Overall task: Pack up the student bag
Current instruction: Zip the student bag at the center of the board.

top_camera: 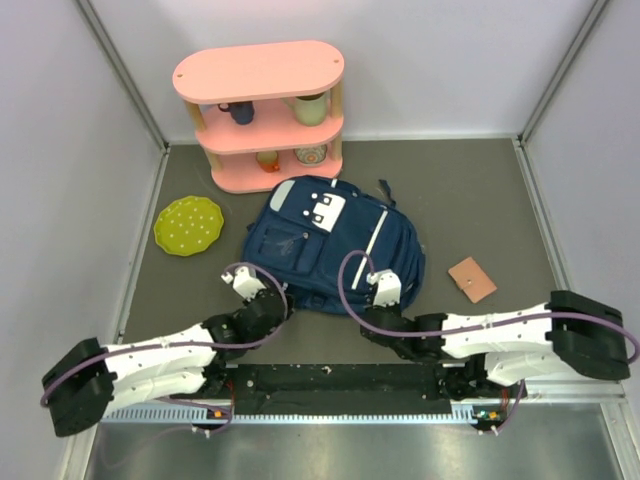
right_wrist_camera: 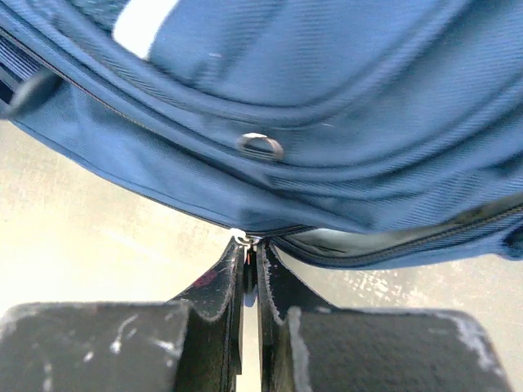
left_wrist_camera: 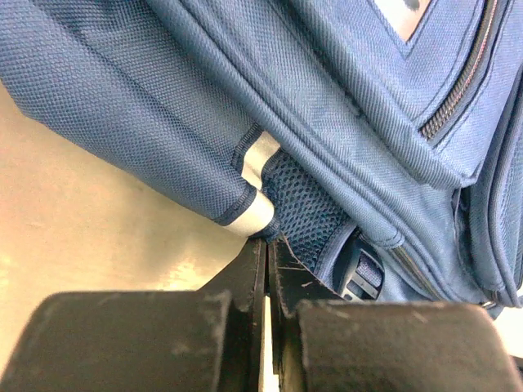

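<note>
The student bag (top_camera: 330,240), navy blue with a white stripe and a white buckled patch, lies flat in the middle of the grey table. At its near left corner my left gripper (top_camera: 270,292) is shut, its tips (left_wrist_camera: 268,242) pinching the bag's (left_wrist_camera: 343,122) mesh edge beside a white-trimmed strap end (left_wrist_camera: 255,214). My right gripper (top_camera: 385,290) sits at the bag's near right edge. It is shut (right_wrist_camera: 251,242) on the zipper pull (right_wrist_camera: 243,238) of the bag (right_wrist_camera: 327,90). To the right of the pull the zipper gapes a little (right_wrist_camera: 368,241).
A pink three-tier shelf (top_camera: 258,75) with cups stands at the back behind the bag. A green plate (top_camera: 189,225) lies left of the bag, and a small brown wallet (top_camera: 472,279) lies to its right. Grey walls close in both sides.
</note>
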Controlling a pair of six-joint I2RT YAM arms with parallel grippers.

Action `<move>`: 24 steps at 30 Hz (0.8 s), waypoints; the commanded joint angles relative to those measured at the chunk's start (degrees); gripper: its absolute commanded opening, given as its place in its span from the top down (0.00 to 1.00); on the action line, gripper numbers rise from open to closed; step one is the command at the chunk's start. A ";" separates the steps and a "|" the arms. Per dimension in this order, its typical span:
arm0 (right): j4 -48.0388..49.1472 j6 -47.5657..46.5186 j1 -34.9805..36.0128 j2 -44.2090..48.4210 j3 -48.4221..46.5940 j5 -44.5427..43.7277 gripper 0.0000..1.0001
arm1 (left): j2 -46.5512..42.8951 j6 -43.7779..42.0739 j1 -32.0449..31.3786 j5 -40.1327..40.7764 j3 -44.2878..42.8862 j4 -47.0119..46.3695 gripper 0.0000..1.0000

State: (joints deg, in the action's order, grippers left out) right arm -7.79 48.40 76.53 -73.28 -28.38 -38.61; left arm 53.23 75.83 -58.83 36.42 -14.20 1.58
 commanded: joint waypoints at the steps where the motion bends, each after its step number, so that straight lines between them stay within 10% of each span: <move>1: -1.00 -4.98 -2.70 7.77 4.20 1.69 1.00 | -6.99 -14.18 6.79 -2.57 4.78 -0.09 1.00; 8: 5.41 -11.92 -2.79 14.91 7.37 10.91 1.00 | -7.27 -26.88 17.16 -14.63 1.81 3.06 1.00; 12: 6.91 -11.40 -2.88 14.65 7.99 12.59 1.00 | -6.65 -24.52 17.61 -18.64 0.66 3.25 0.30; 15: 7.26 -10.18 -2.88 13.60 7.64 11.98 1.00 | -8.32 -19.00 17.43 -22.44 1.10 2.90 0.05; 24: 9.37 -7.54 -2.88 10.26 6.41 10.14 1.00 | -16.93 -0.55 4.71 -16.49 5.32 2.29 0.01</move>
State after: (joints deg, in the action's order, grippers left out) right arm -1.28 39.55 74.06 -61.98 -20.60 -27.57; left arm 38.63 64.90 -47.75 15.14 -9.67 4.99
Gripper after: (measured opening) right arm 0.030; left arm 0.987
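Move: The left fingers already pinch the student bag's near edge at its left part; the bag's middle is roughly 12 cm ahead and 10 cm to the right, about level. The green plate lies about 23 cm left of this hand, 17 cm farther out and 5 cm lower. The right fingers hold the zipper pull at the near edge, with the bag's middle some 15 cm ahead and 7 cm left, and the pink card 24 cm right, 8 cm ahead, 4 cm lower. Draw the left gripper about 4 cm to the left along the bag's near edge, dipping slightly, then open it wide to let go of the cloth and back off right and towards the base, turning some 10 degrees clockwise overall. Keep the right fingers shut on the zipper pull, easing it back about 1.5 cm with a small lift and a slight counter-clockwise turn. ##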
